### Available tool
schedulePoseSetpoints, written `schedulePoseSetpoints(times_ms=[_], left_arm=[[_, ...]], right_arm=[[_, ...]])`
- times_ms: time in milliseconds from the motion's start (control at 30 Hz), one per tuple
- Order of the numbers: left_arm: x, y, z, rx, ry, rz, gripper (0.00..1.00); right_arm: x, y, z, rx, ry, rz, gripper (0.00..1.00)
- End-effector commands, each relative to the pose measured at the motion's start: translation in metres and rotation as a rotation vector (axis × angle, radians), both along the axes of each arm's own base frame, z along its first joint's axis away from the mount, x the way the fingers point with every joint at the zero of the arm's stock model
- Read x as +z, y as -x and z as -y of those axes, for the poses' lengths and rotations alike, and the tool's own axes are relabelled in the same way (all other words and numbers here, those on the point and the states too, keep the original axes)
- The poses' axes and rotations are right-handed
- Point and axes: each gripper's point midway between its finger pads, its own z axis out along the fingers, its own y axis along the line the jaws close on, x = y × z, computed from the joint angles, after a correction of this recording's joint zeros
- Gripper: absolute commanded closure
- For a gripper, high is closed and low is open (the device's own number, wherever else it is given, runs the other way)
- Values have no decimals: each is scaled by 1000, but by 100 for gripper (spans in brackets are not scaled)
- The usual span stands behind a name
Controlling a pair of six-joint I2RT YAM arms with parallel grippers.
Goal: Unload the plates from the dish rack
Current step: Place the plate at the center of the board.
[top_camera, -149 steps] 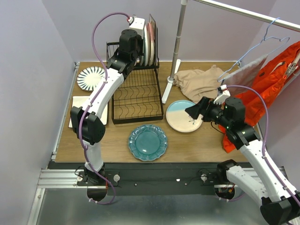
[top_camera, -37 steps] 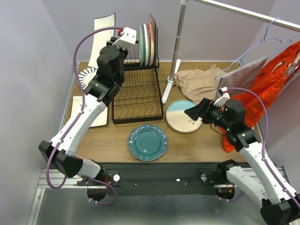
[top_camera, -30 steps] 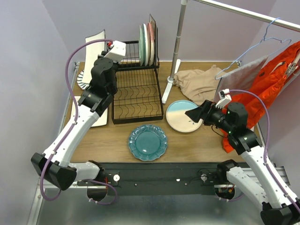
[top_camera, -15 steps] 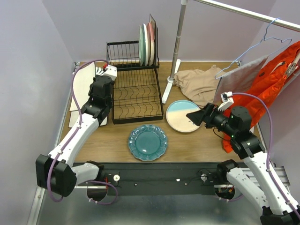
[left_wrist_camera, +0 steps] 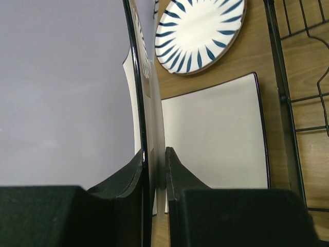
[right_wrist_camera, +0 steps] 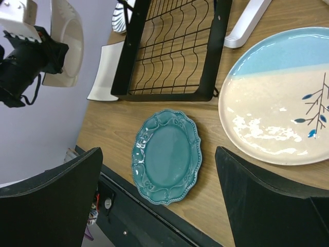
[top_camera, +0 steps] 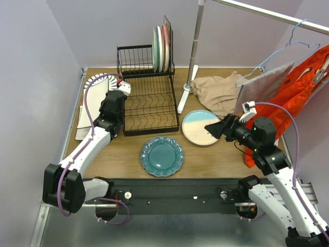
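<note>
My left gripper (left_wrist_camera: pixel 154 154) is shut on the rim of a white square plate (left_wrist_camera: pixel 149 98), which it holds edge-on at the table's left side. Below it lie another square white plate (left_wrist_camera: pixel 216 134) and a white plate with dark radial stripes (left_wrist_camera: pixel 198 31). The black wire dish rack (top_camera: pixel 150 100) stands right of them, with several plates (top_camera: pixel 162 49) upright in its upper basket. The scalloped teal plate (top_camera: pixel 162 156) and the cream-blue plate (top_camera: pixel 201 127) lie flat on the table. My right gripper (right_wrist_camera: pixel 158 154) hangs open above the cream-blue plate, holding nothing.
A metal clothes-rail stand (top_camera: pixel 193 51) rises just right of the rack. A beige cloth (top_camera: pixel 221 90) lies beyond the cream-blue plate. An orange garment (top_camera: pixel 300 85) and a wire hanger (top_camera: pixel 277 56) hang at the right. The purple wall is close on the left.
My left arm has brought the square plate from high beside the rack down and forward to the table's left side. The right gripper has shifted slightly and stays open.
</note>
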Motion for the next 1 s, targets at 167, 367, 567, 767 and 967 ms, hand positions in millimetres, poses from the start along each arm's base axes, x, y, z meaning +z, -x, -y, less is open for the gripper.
schedulePoseSetpoints(times_ms=[167, 367, 567, 767, 967], left_arm=[[2, -12, -10, 86, -22, 96, 100], [-17, -13, -12, 99, -45, 69, 100], [-35, -13, -18, 143, -83, 44, 100], [-41, -10, -24, 184, -122, 27, 100], [-46, -14, -26, 207, -153, 3, 100]], right_arm=[[8, 7, 4, 6, 23, 26, 2], [21, 5, 11, -19, 66, 56, 1], [25, 7, 13, -18, 78, 71, 1], [24, 8, 16, -25, 91, 73, 1], [28, 9, 16, -24, 97, 79, 1]])
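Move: Below the left hand, which already grips a white square plate held steeply on edge, another square plate lies flat, its middle about 5 cm to the left, roughly level fore and aft and some 20 cm down. The striped plate lies about 19 cm ahead and 4 cm to the left. The rack's lower tray is centred about 9 cm ahead and 21 cm to the right. From the right hand, the flat square plate is about 56 cm left, 15 cm ahead. Sinking almost straight down by about 8 cm, the left hand lowers the gripped plate towards the flat square plate, between the wall and the rack, then slows nearly to a stop with a drift of barely over 1 cm left. The fingers keep their pinch on the plate while the wrist tips them down a further 5 to 10 degrees and turns slightly counter-clockwise. The open, empty right hand rises roughly 2 cm. ##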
